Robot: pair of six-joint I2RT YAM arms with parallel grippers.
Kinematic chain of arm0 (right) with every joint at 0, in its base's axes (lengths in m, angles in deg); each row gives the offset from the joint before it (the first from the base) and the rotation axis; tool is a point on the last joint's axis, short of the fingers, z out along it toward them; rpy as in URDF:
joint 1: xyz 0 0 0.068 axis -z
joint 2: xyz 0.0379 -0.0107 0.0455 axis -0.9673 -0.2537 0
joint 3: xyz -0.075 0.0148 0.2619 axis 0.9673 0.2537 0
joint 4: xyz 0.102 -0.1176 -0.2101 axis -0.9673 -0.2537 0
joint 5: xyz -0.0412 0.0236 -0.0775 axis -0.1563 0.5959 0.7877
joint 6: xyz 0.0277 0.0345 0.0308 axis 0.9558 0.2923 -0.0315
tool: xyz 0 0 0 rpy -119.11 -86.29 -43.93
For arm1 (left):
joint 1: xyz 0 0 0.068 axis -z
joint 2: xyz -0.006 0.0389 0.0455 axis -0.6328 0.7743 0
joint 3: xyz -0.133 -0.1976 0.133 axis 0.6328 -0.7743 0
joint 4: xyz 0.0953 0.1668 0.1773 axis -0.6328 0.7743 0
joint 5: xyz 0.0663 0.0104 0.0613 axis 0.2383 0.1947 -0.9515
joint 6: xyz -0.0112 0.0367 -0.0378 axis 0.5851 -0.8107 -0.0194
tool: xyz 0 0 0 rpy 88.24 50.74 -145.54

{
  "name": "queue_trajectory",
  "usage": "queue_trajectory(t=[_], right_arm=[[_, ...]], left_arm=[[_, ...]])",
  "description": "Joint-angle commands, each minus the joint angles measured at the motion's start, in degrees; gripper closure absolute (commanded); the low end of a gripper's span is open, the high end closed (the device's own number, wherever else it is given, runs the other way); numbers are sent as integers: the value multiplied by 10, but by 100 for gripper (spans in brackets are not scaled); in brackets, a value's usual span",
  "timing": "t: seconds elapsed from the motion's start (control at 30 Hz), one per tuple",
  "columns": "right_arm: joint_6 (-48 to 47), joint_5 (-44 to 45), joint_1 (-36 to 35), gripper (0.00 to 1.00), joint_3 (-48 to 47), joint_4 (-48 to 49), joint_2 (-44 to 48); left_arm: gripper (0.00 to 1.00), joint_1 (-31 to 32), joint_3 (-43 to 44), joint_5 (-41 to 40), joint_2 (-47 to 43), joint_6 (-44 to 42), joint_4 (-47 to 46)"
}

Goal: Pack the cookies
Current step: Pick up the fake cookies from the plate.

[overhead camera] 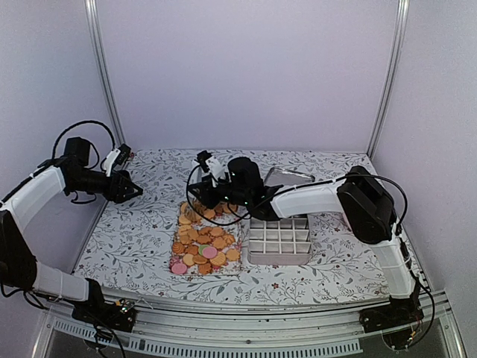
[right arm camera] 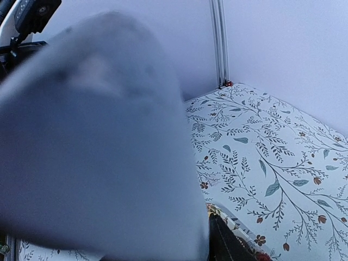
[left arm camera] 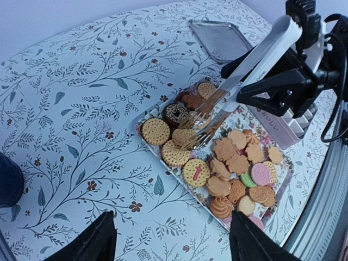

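Observation:
The cookies (overhead camera: 203, 246) lie heaped on a floral tray (left arm camera: 199, 192); most are tan, with a pink one, a green one and a dark ring-shaped one (left arm camera: 176, 113). My right gripper (overhead camera: 227, 195) is shut on white tongs (left arm camera: 261, 49). The tongs' clear forked tips (left arm camera: 202, 126) sit down among the tan cookies at the tray's far end. A blurred grey mass fills most of the right wrist view, and only one dark finger (right arm camera: 220, 242) shows. My left gripper (left arm camera: 171, 215) hangs open and empty, left of the tray and above the tablecloth.
A white divided box (overhead camera: 279, 240) stands right of the tray, a small gap from it. A flat metal lid (overhead camera: 287, 177) lies behind the box. The floral tablecloth (overhead camera: 134, 239) covers the table, with frame posts at both back corners.

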Motion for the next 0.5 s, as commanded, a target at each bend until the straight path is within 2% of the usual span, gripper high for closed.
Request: queue_trajectory(t=[0.0,0.47], right_arm=[[1,12,-8,100,-4,-13,51],[4,12,-3,100,46,1,123]], left_arm=[[28,-6,-2,16,-3,10,-10],[29,-6,-3,17,-8,12,-12]])
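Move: Around the small round cookie on the plate stand the heads of the tongs that the right hand holds; that cookie lies about 5 cm ahead of this hand, 3 cm to its left and some 15 cm below. The chocolate ring cookie is roughly 5 cm beyond it, a flower cookie about 5 cm to its right. The compartment box sits some 25 cm right of the hand and 8 cm nearer the base. From the left hand, the round cookie lies about 11 cm ahead and 14 cm right. Lifting the tongs almost straight up, slowly at first and then faster, the right hand rises about 7 cm away from the plate with hardly any tilt. The fingers keep their squeeze on the handles as the heads come free of the round cookie and its neighbours. ##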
